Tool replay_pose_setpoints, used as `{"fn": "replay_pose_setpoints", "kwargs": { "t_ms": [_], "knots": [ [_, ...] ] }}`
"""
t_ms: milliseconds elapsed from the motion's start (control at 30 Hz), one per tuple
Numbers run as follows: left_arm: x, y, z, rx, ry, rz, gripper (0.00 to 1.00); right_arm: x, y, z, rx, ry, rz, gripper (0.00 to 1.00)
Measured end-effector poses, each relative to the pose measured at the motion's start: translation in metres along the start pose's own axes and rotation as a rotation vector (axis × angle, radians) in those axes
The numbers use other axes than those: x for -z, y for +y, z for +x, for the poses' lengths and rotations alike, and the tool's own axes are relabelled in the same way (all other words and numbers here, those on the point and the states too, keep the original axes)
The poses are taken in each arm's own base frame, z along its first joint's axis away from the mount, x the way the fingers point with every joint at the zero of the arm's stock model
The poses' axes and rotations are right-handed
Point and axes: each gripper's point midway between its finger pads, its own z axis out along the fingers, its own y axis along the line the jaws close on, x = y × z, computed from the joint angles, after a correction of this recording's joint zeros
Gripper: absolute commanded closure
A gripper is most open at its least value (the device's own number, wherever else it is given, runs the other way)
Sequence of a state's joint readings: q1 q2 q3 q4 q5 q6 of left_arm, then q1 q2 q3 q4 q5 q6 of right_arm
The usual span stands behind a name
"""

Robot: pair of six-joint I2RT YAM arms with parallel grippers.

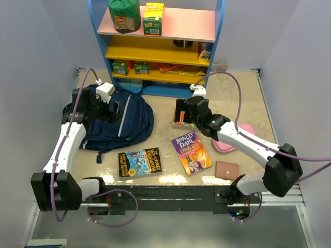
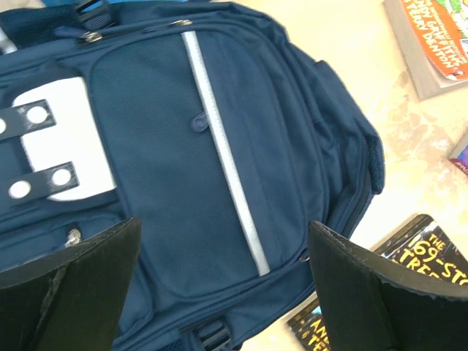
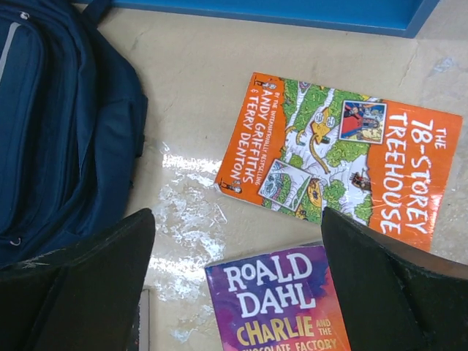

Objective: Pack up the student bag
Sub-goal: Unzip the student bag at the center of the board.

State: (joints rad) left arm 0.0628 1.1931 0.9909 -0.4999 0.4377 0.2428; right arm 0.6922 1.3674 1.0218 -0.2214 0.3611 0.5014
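Note:
The navy student bag (image 1: 129, 124) lies flat at the table's left, front pocket and light stripe facing up; it fills the left wrist view (image 2: 168, 146). My left gripper (image 1: 111, 106) hovers over the bag, open and empty (image 2: 223, 252). My right gripper (image 1: 181, 114) is open and empty (image 3: 238, 245) above the table, between an orange Treehouse book (image 3: 340, 157) and a purple Roald Dahl book (image 1: 191, 152). The Roald Dahl book also shows in the right wrist view (image 3: 281, 300). A dark Treehouse book (image 1: 139, 161) lies just in front of the bag.
A blue-framed shelf unit (image 1: 220, 31) with boxes and packets stands at the back. A pink case (image 1: 243, 130) and a brown wallet (image 1: 227, 169) lie at the right, near my right arm. The table's front edge is just below the books.

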Motion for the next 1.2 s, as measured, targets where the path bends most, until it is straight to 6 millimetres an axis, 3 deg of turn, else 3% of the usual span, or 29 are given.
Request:
{"fn": "replay_pose_setpoints", "kwargs": {
  "t_ms": [167,367,600,800,900,1000,1033,1100,1133,1200],
  "knots": [
    [-0.017,-0.022,-0.002,-0.046,0.014,0.021,0.0,-0.003,0.01,0.011,0.018,0.024,-0.006,0.02],
    [-0.048,-0.048,0.005,-0.129,0.052,-0.006,0.0,0.006,0.011,0.006,0.007,0.006,-0.017,0.02],
    [-0.077,-0.042,0.027,-0.145,0.118,-0.103,0.0,0.021,0.002,0.006,-0.003,-0.003,-0.009,0.02],
    [-0.099,-0.039,0.058,-0.188,0.205,-0.19,0.0,0.027,-0.007,0.012,-0.012,0.002,0.009,0.02],
    [-0.107,-0.036,0.071,-0.205,0.247,-0.225,0.1,0.027,-0.008,0.015,-0.018,0.006,0.012,0.03],
    [-0.108,-0.031,0.074,-0.205,0.249,-0.253,0.48,0.026,-0.011,0.02,-0.021,0.018,0.019,0.03],
    [-0.109,-0.031,0.074,-0.204,0.244,-0.254,0.7,0.027,-0.011,0.021,-0.021,0.02,0.02,0.03],
    [-0.11,-0.036,0.076,-0.208,0.24,-0.246,0.95,0.028,-0.013,0.024,-0.023,0.023,0.021,0.05],
    [-0.111,-0.036,0.078,-0.213,0.24,-0.248,1.0,0.029,-0.014,0.024,-0.024,0.022,0.018,0.06],
    [-0.11,-0.034,0.08,-0.209,0.243,-0.258,1.0,0.032,-0.015,0.024,-0.028,0.017,0.013,0.07]
  ]
}}
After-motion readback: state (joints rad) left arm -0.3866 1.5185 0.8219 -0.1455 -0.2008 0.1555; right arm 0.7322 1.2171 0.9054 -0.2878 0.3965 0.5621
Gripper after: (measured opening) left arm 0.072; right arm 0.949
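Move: The bag's cloth just beside its white stripe is what the left hand goes for, about 2 cm ahead, 6 cm right and 13 cm below it. The zip pull lies some 7 cm beyond that spot; the white patch is about 13 cm ahead and 5 cm left of the left hand, and the 169-Storey book about 16 cm back and 13 cm right. From the right hand the cloth is some 24 cm left, 2 cm ahead. The bag's front, by the lower half of the white stripe, is reached by the open left hand: it swings right about 6 cm, then sinks some 13 cm, rolling its left side up by over 20 degrees. Short of the zip pull, the fingers close and pinch a ridge of cloth. The open right hand drifts back about 4 cm, clear of everything, ending slightly to the right. ##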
